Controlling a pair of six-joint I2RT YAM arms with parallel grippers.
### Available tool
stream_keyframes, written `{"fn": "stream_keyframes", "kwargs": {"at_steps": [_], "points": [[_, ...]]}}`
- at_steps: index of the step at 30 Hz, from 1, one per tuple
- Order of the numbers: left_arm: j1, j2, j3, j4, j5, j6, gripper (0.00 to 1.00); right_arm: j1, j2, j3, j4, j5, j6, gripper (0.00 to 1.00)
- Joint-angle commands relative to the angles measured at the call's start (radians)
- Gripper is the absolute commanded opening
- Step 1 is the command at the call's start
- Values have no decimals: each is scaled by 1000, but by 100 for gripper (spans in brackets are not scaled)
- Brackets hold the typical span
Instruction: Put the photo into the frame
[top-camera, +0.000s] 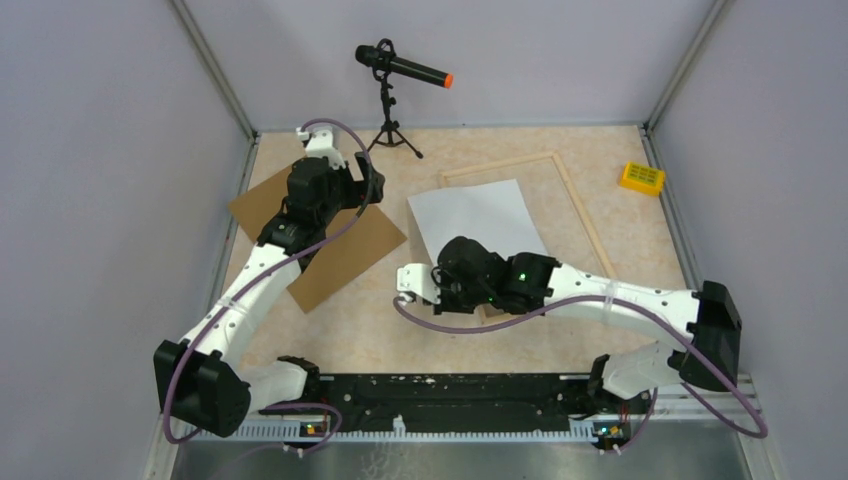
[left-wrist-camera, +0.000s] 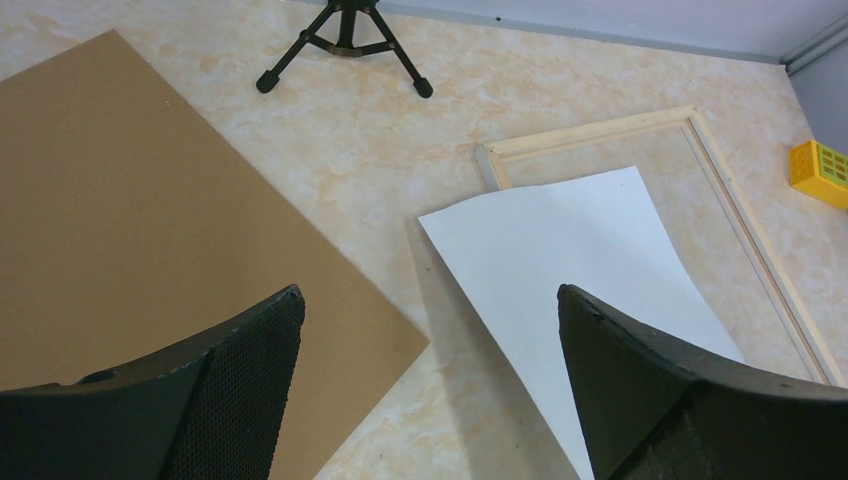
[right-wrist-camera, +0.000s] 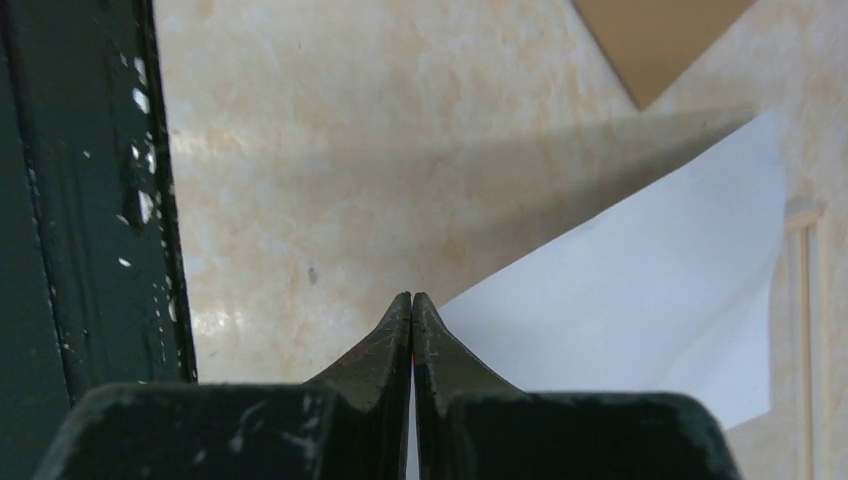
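The photo (top-camera: 480, 215) shows only its plain white side and overlaps the left part of the pale wooden frame (top-camera: 580, 208), which lies flat at the back right. My right gripper (top-camera: 440, 265) is shut on the photo's near left corner, lifting it so the sheet (right-wrist-camera: 640, 300) curves up off the table. In the right wrist view the gripper (right-wrist-camera: 412, 297) has its fingers pressed together with a white sliver between them. My left gripper (left-wrist-camera: 428, 292) hangs open over the brown backing board (left-wrist-camera: 130, 230), holding nothing. From there the photo (left-wrist-camera: 590, 250) and frame (left-wrist-camera: 600, 132) lie to the right.
The brown backing board (top-camera: 335, 250) lies left of the photo, under the left arm. A microphone on a small tripod (top-camera: 395, 70) stands at the back. A yellow block (top-camera: 641, 178) sits at the back right. The black base rail (top-camera: 450, 395) runs along the near edge.
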Motion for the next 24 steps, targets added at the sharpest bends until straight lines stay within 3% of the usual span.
{"fn": "stream_keyframes", "kwargs": {"at_steps": [1, 10, 15, 16, 18, 20, 22, 24], "points": [[4, 5, 24, 36, 26, -14, 99, -87, -126, -111, 83, 60, 84, 0], [2, 0, 20, 37, 31, -17, 99, -250, -194, -290, 197, 95, 113, 0], [2, 4, 18, 46, 46, -21, 99, -256, -144, -260, 215, 224, 211, 0], [2, 4, 16, 47, 47, -23, 99, -261, -134, -244, 226, 254, 268, 10], [2, 7, 15, 50, 46, -27, 99, -267, -112, -238, 272, 286, 418, 50], [3, 7, 16, 49, 48, -29, 99, -267, -65, -244, 309, 274, 569, 72], [2, 0, 16, 46, 38, -29, 99, -259, 2, -247, 339, 276, 717, 86], [2, -6, 19, 40, 16, -28, 99, -225, 72, -229, 334, 401, 782, 92]]}}
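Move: The right hand holds the photo shut in its fingers at the left edge, near the near-left corner; the sheet's middle lies about 22 cm ahead, 12 cm right and 10 cm lower. The frame's middle is some 26 cm ahead, 20 cm right and 11 cm below, the cardboard's 28 cm ahead and 27 cm left on the table. From the idle left hand the frame's middle lies about 4 cm ahead, 34 cm right and 19 cm down. Forward and to the right, sinking some 6 cm as it goes, the right hand carries the lifted left edge of the photo down over the frame's near-left corner, roughly 9 cm forward and 8 cm right in all. Near the end it edges back left, opens its fingers nearly wide to let go of the sheet, and the wrist turns about 45 degrees clockwise. ##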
